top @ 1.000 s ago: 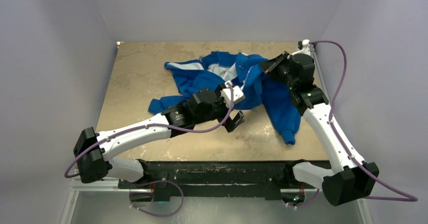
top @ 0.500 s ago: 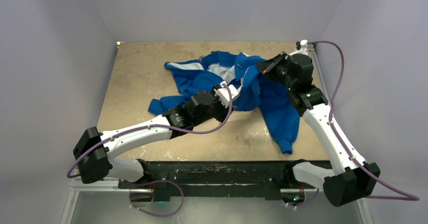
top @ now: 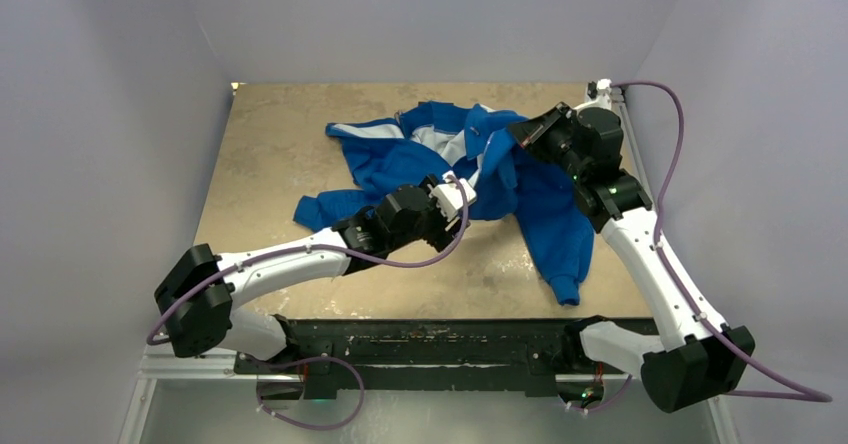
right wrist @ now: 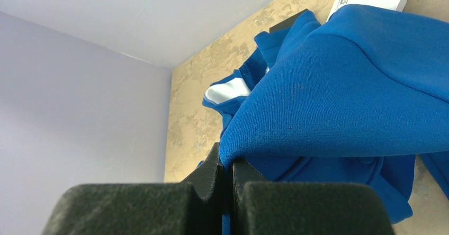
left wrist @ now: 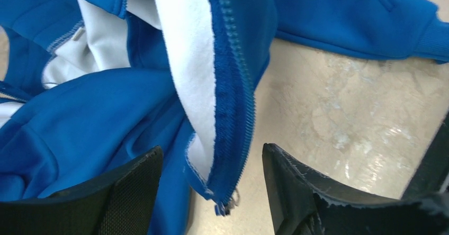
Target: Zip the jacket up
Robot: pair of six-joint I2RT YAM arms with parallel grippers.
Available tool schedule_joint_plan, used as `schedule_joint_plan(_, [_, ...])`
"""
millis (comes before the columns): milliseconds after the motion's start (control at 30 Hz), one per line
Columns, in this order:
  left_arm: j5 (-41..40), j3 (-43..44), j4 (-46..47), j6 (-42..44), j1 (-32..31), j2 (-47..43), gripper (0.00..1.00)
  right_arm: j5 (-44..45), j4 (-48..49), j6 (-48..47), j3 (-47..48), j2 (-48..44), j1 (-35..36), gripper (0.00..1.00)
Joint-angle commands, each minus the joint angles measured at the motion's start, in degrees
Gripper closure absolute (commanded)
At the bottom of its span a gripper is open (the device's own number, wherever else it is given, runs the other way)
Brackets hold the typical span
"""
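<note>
The blue jacket [top: 540,204] lies crumpled at the back right of the table, its white lining [left wrist: 180,55] showing. My right gripper [top: 520,130] is shut on a fold of the jacket [right wrist: 339,92] and holds it raised, the fabric pinched between the pads at the gripper [right wrist: 226,163]. My left gripper [top: 468,202] sits low at the jacket's front edge. In the left wrist view one zipper edge [left wrist: 233,97] hangs down between the open fingers of the gripper [left wrist: 212,149], its bottom end [left wrist: 225,206] touching neither finger.
The beige table [top: 280,164] is walled in by grey panels at left, back and right. A sleeve [top: 565,274] trails toward the front right, another sleeve [top: 320,204] lies left of my left wrist. A purple cable [top: 660,164] loops by the right arm.
My left arm moved back and left from the bare table onto the jacket's lower front edge; its jaws narrowed. The hanging sleeve shifted slightly. The right gripper kept its hold.
</note>
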Motion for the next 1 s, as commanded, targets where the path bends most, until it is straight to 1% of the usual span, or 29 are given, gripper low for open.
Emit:
schedule_joint_plan(0, [-4.6,-0.3,5.7,4.4,0.6,1.3,0.37,-1.5,2.8,-0.5,3.1,-3.0,0.3,1.00])
schedule_joint_plan(67, [-9.5,-1.0,7.2,7.1,0.6,1.5,0.49,-1.5,2.0,-0.5,3.1,-3.1,0.3,1.00])
schedule_joint_plan(167, [-11.0,-0.6,6.9,9.2,1.2,0.8,0.65,-2.9,1.5,-1.0,2.3,-3.1,0.2,1.00])
schedule_joint_plan(267, [-6.8,1.4,3.9,7.9,2.6,-0.2,0.76,-3.9,1.3,-1.8,1.3,-2.9,0.3,1.00])
schedule_joint_plan(367, [3.0,4.4,-1.0,7.3,4.4,-1.2,0.97,-3.5,0.4,-3.7,0.6,-2.9,0.3,1.00])
schedule_joint_plan(400, [5.9,6.0,-4.4,7.4,4.8,-1.5,1.00,-2.6,-0.7,-4.8,0.5,-2.9,0.3,1.00])
schedule_joint_plan(467, [11.9,8.8,-10.4,6.9,5.2,-2.7,1.00,-0.6,-2.6,-7.5,0.2,-3.4,0.2,1.00])
schedule_joint_plan(533, [15.2,10.5,-14.2,6.4,5.4,-4.6,1.00,2.0,-5.1,-10.4,-0.6,-4.0,0.2,1.00])
schedule_joint_plan(600, [15.7,11.1,-16.9,5.1,5.5,-6.5,1.00,2.5,-6.2,-12.7,-2.3,-5.0,0.1,1.00])
schedule_joint_plan(733, [15.8,12.4,-20.4,0.2,5.8,-9.8,1.00,3.3,-5.9,-13.8,-8.6,-7.9,0.1,1.00])
schedule_joint_plan(833, [18.6,14.7,-22.3,-3.7,5.8,-10.9,1.00,5.8,-6.5,-14.5,-12.4,-8.6,0.0,1.00])
schedule_joint_plan(900, [20.8,16.6,-23.4,-8.0,5.9,-10.7,1.00,6.1,-6.2,-15.6,-14.3,-8.7,-0.1,1.00])
schedule_joint_plan(933, [21.4,17.4,-23.6,-9.6,5.9,-10.6,1.00,5.6,-6.2,-16.5,-15.2,-8.4,-0.1,0.99])
schedule_joint_plan(967, [22.0,17.8,-23.7,-10.9,5.8,-10.6,1.00,4.8,-6.8,-17.5,-15.1,-8.2,-0.1,0.95])
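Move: The lower zip end of the jacket's lifted right front hangs between the left hand's open fingers, about 3 cm ahead and 1 cm left of its hand point. The jacket's left front lies some 14 cm ahead, 12 cm left and 17 cm below; the left cuff 7 cm ahead and 29 cm left on the table. From the right hand, the zip end is roughly 8 cm back, 11 cm left and 15 cm lower; the right cuff 23 cm back, 13 cm right, 32 cm down. The hanging zip edge is pinched near its lower end by the left fingers, which slip about 3 cm forward and 2 cm left around it while closing fully, then lift it some 9 cm and draw it back 6 cm, the hand swinging clockwise. The right hand, still gripping the cloth, then sinks about 9 cm and eases back and slightly right, rolling its left side down. ##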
